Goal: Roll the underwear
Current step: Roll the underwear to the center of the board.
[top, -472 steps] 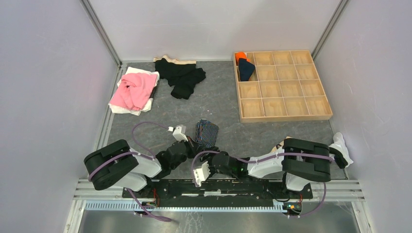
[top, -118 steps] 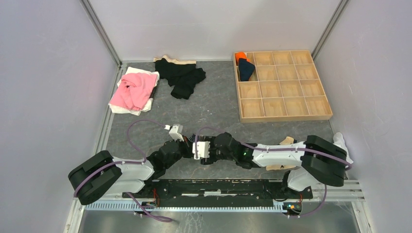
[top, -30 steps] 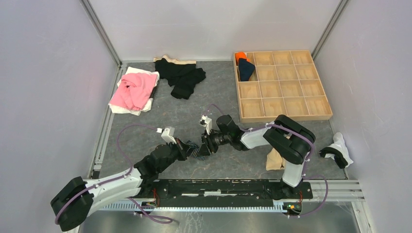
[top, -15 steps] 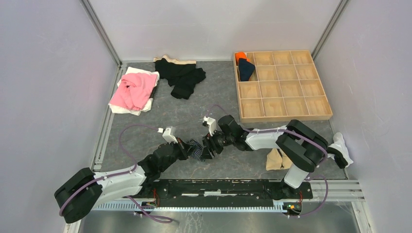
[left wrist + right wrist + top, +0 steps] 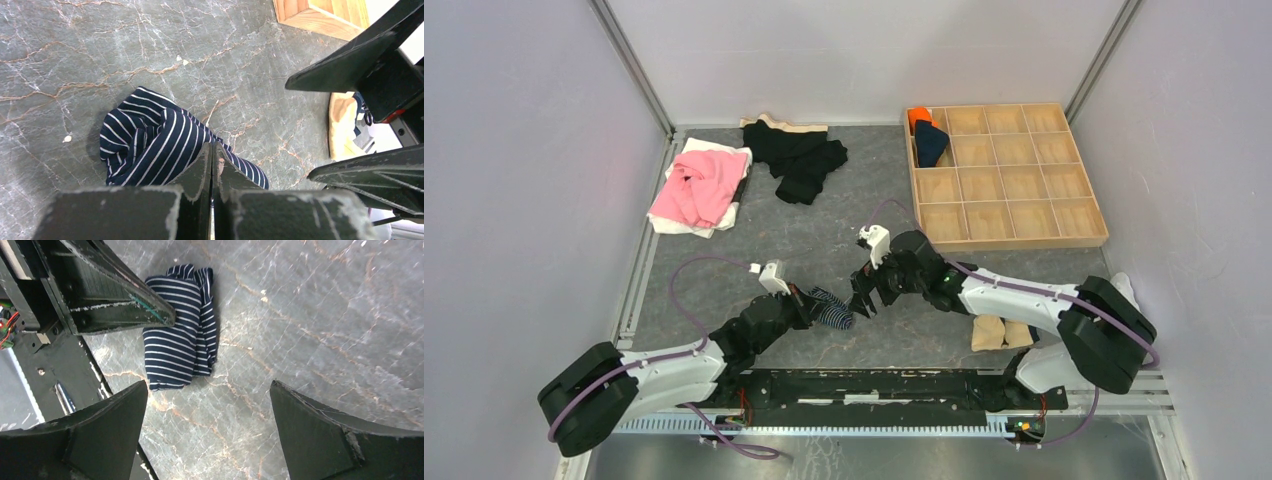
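The navy striped underwear (image 5: 834,312) lies as a small folded bundle on the grey table near the front. It also shows in the left wrist view (image 5: 145,145) and the right wrist view (image 5: 182,340). My left gripper (image 5: 817,300) is shut, its tips (image 5: 212,145) over the bundle's middle. My right gripper (image 5: 864,297) is open wide and empty (image 5: 209,385), just right of the bundle and not touching it. White underwear with black trim (image 5: 1124,305) lies at the table's right edge.
A wooden compartment tray (image 5: 1004,235) stands at the back right, with orange and navy bundles (image 5: 927,135) in its top-left cells. A pink garment (image 5: 699,185) and black garments (image 5: 802,160) lie at the back left. A tan cloth (image 5: 1002,332) lies under the right arm.
My right gripper has opened wider and lifted away from the striped underwear. The bundle has settled on the table at my left gripper's tips.
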Tool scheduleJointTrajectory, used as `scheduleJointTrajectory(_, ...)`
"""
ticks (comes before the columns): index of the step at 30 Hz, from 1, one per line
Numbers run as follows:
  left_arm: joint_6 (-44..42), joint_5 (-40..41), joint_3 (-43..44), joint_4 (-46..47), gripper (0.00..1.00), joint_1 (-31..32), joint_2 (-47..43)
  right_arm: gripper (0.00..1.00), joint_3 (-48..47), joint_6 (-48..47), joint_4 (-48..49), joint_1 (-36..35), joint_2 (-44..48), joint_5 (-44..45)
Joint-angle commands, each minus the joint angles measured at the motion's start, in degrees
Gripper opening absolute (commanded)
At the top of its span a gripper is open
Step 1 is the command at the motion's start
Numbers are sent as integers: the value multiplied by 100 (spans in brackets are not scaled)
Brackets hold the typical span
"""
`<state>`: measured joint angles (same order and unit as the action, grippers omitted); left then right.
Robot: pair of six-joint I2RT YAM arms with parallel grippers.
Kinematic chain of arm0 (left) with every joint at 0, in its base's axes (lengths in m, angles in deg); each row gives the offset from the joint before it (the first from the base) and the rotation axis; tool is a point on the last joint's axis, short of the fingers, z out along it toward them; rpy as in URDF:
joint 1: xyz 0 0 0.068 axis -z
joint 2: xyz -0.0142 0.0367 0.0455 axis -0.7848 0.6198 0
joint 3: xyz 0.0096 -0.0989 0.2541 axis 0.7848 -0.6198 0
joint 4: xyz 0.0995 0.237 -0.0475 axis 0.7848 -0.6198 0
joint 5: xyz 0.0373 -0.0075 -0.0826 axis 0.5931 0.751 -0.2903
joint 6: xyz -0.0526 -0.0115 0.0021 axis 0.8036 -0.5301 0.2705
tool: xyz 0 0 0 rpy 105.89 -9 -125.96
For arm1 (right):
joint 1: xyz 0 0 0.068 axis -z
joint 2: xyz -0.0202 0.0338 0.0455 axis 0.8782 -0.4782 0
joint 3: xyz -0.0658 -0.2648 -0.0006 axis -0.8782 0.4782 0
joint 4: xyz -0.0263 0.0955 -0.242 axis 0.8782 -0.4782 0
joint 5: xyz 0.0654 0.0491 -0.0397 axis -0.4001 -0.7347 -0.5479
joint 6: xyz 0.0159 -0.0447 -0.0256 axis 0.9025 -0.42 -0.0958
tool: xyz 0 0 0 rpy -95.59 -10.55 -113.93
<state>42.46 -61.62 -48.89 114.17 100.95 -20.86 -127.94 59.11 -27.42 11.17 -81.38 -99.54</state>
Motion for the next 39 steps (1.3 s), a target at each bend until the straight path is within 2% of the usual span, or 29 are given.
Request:
scheduleJointTrajectory(1, -126, 171, -524, -183, 2, -11, 119, 98, -165, -295, 189, 1, 61, 106)
scheduleJointTrajectory(8, -161, 157, -443, -179, 2, -12, 219, 98, -951, -277, -9, 9, -887, -931)
scheduleJointTrajectory(18, -186, 109, -408, -195, 2, -12, 241, 98, -1438, -23, 160, 11, -2031, -1325)
scheduleJointTrajectory(28, -220, 78, -375, -195, 2, -13, 277, 98, -1605, -3, 73, 5, -2599, -1429)
scheduleJointTrajectory(32, -223, 64, -363, -195, 2, -12, 295, 86, -1436, -50, 5, 9, -2647, -1396)
scheduleJointTrajectory(38, -249, 36, -328, -194, 2, -12, 313, 60, -1265, -114, -35, 6, -2718, -1368)
scheduleJointTrajectory(39, -249, 34, -328, -195, 2, -12, 313, 58, -1255, -126, -35, 4, -2722, -1368)
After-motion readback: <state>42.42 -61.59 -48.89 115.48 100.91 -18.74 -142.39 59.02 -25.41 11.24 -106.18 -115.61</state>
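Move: The underwear roll lies about 6 cm to the left of the open right hand, 2 cm back and 6 cm below it. From the left hand, whose shut fingertips already rest on its edge, its middle is some 3 cm to the right and 1 cm down. The beige cloth is roughly 27 cm to the right of the right hand and 8 cm back; the wooden tray's middle is about 29 cm ahead and 34 cm right of that hand. The underwear roll is held down by the left hand's shut fingertips, which stay in place, while the right hand comes back to it with fingers wide. The right hand travels about 6 cm left and 5 cm down, swinging some 10 degrees counter-clockwise, until its fingers straddle the roll beside the left fingertips; they then close by about a third. ##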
